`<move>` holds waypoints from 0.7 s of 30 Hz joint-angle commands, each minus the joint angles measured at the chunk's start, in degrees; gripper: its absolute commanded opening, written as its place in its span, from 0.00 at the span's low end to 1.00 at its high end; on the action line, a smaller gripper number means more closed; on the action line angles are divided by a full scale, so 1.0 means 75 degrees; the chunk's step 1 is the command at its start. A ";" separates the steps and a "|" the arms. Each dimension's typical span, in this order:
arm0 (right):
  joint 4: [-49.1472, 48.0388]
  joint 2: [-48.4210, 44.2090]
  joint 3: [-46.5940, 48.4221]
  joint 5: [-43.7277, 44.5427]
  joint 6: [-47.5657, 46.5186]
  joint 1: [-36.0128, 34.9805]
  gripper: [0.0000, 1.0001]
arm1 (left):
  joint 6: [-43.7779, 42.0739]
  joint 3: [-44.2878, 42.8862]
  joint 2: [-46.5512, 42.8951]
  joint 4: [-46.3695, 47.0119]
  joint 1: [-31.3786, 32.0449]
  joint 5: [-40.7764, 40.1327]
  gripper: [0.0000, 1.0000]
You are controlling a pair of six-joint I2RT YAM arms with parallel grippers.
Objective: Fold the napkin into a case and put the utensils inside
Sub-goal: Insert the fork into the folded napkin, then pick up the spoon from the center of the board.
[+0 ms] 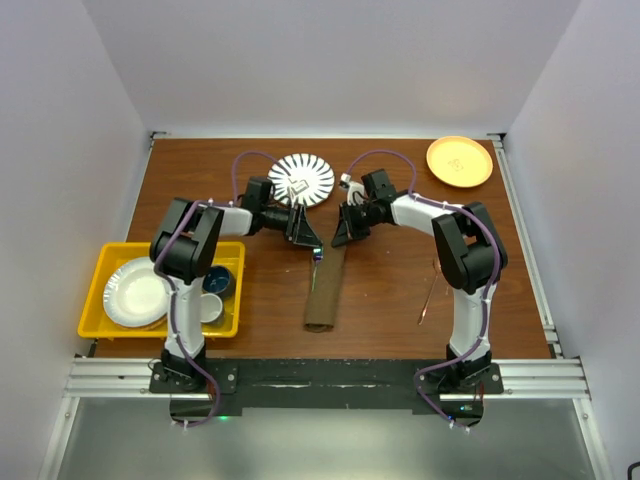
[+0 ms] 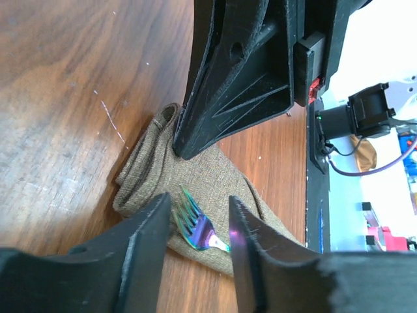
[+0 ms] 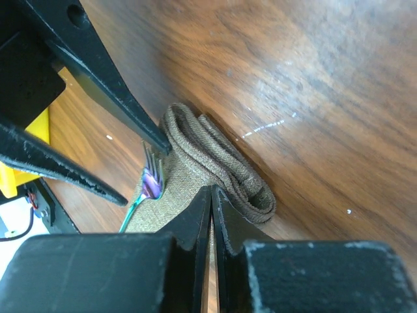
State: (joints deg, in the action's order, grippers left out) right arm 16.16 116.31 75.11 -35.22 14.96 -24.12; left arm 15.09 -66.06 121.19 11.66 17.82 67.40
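Note:
The napkin (image 1: pixel 325 290) lies as a long narrow olive-brown strip in the middle of the table, its far end in thick rolled folds (image 3: pixel 195 147). An iridescent fork (image 2: pixel 199 228) rests with its head on the cloth near that end (image 3: pixel 153 179). My left gripper (image 2: pixel 199 215) is open and straddles the fork head without touching it. Pressing their tips on the napkin (image 2: pixel 215 176) just beside the fork are the shut jaws of my right gripper (image 3: pixel 212 192). A copper-toned utensil (image 1: pixel 428 295) lies on the wood to the right, beside the right arm.
A white striped plate (image 1: pixel 300 178) sits just beyond both grippers. An orange plate (image 1: pixel 459 161) is at the far right corner. A yellow tray (image 1: pixel 100 290) at the near left holds a white plate and small bowls.

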 commanded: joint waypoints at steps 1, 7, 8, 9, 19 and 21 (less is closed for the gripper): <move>0.0036 -0.0367 0.0415 0.0032 -0.0143 -0.0030 0.07 | -0.0815 -0.0402 -0.0700 -0.0371 0.0026 -0.0489 0.53; 0.0212 -0.0578 0.0579 0.0103 -0.0295 -0.0042 0.12 | -0.1367 -0.0520 -0.1239 -0.0652 0.0026 -0.1239 0.65; 0.0247 -0.0637 0.0637 0.0126 -0.0319 -0.0030 0.14 | -0.1449 -0.0578 -0.1275 -0.0699 0.0026 -0.1391 0.66; 0.0294 -0.0695 0.0684 0.0126 -0.0400 -0.0030 0.15 | -0.1566 -0.0590 -0.1322 -0.0722 0.0026 -0.1474 0.67; 0.2657 -0.2850 0.0779 0.0560 -0.1361 0.1350 0.49 | -0.2445 -0.0496 -0.2609 -0.0616 -0.0220 -0.2506 0.73; 0.3442 -0.3144 0.0719 0.0559 -0.2385 0.2191 0.57 | -0.2854 -0.0625 -0.2716 -0.0943 -0.0244 -0.2400 0.75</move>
State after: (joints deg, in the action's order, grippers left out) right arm 29.56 99.33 80.14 -32.42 7.70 -18.13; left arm 1.32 -68.79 106.04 5.98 16.64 50.57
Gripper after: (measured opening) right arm 0.498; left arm 0.735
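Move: The left hand has the fork's head almost right beneath it; the fork's middle is about 4 cm back and 2 cm down. The folded napkin's centre is some 9 cm back and 2 cm right; the striped plate is about 14 cm ahead and 4 cm left. From the right hand, at the napkin's far end, the fork lies about 5 cm back and 5 cm left, the napkin 10 cm back and 3 cm left, the spoon 10 cm back and 21 cm right. Up and forward, away from the fork, goes the left hand, about 8 cm up and 6 cm out, rolling nearly 30 degrees about its finger line while its already parted fingers open wider. The right hand creeps up off the napkin's far end, then lifts faster, some 12 cm in all, veering right late as its nearly shut fingers open to half. ##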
